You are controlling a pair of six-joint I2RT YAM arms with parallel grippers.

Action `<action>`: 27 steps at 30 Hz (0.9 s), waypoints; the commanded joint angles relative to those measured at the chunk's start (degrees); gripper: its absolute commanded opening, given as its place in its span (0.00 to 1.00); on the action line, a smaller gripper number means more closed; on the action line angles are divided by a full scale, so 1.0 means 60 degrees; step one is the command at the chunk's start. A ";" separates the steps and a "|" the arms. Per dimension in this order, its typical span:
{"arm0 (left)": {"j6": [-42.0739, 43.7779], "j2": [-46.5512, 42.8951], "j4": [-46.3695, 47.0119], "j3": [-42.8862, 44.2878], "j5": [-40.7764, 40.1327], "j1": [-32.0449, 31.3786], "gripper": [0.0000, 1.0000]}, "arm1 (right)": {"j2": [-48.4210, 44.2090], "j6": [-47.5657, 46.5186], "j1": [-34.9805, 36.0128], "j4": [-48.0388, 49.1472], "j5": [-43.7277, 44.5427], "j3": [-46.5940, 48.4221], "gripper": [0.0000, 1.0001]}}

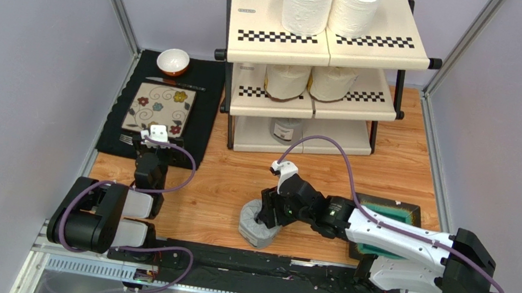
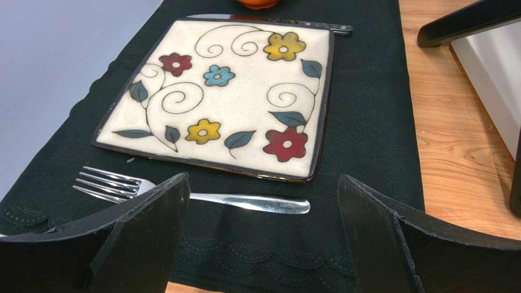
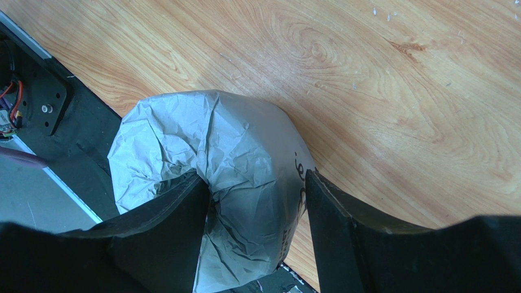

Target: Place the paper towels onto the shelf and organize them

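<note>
The shelf (image 1: 259, 12) stands at the back of the table. Two white paper towels (image 1: 308, 1) (image 1: 357, 4) stand side by side on its top tier, and two cream-wrapped ones (image 1: 286, 80) (image 1: 332, 82) sit on the middle tier. A grey-wrapped roll (image 1: 287, 129) shows on the bottom tier. Another grey-wrapped roll (image 1: 255, 225) (image 3: 244, 146) lies by the table's near edge. My right gripper (image 1: 268, 212) (image 3: 257, 201) is closing on its wall, one finger in the crumpled centre hollow and the other on the outside. My left gripper (image 1: 153, 149) (image 2: 263, 201) hangs open over the black mat, holding nothing.
A black placemat (image 2: 367, 122) at the left carries a floral square plate (image 2: 232, 91), a fork (image 2: 244, 201), a knife (image 2: 275, 21) and a white-and-orange bowl (image 1: 173, 61). A dark box with a teal inside (image 1: 393, 209) lies under the right arm.
</note>
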 commanded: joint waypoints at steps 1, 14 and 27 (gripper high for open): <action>0.0067 0.0005 0.0278 -0.2237 0.0052 0.0060 0.99 | 0.0112 -0.0151 0.0029 -0.0178 0.0066 0.0382 0.62; 0.0067 0.0005 0.0278 -0.2223 0.0037 0.0060 0.99 | -0.2303 0.0449 -0.0102 -0.0719 0.3339 0.0075 0.33; 0.0067 0.0005 0.0278 -0.2223 0.0052 0.0060 0.99 | -0.3285 0.0759 -0.4216 0.0417 0.4885 -0.0423 0.30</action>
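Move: The grey paper towel roll still on the table sits right under the right hand, its middle about 2 cm back, 2 cm left and 3 cm below; one finger is in its core, the other outside its wall. The grey roll on the bottom shelf is some 24 cm ahead and 2 cm right, the free spot beside it 24 cm ahead and 13 cm right. The green tray lies 30 cm right, 1 cm ahead. From the left hand the table roll is about 22 cm back, 30 cm right, slightly below. The grey roll's wall is pinched as the right fingers close on it, from core and outside, then the roll is lifted about 5 cm. The hand next swings it rightward some 15 cm and forward 10 cm, over the table towards the bottom shelf's free spot, turning about 40 degrees clockwise with the fingertips tilting up a little. ##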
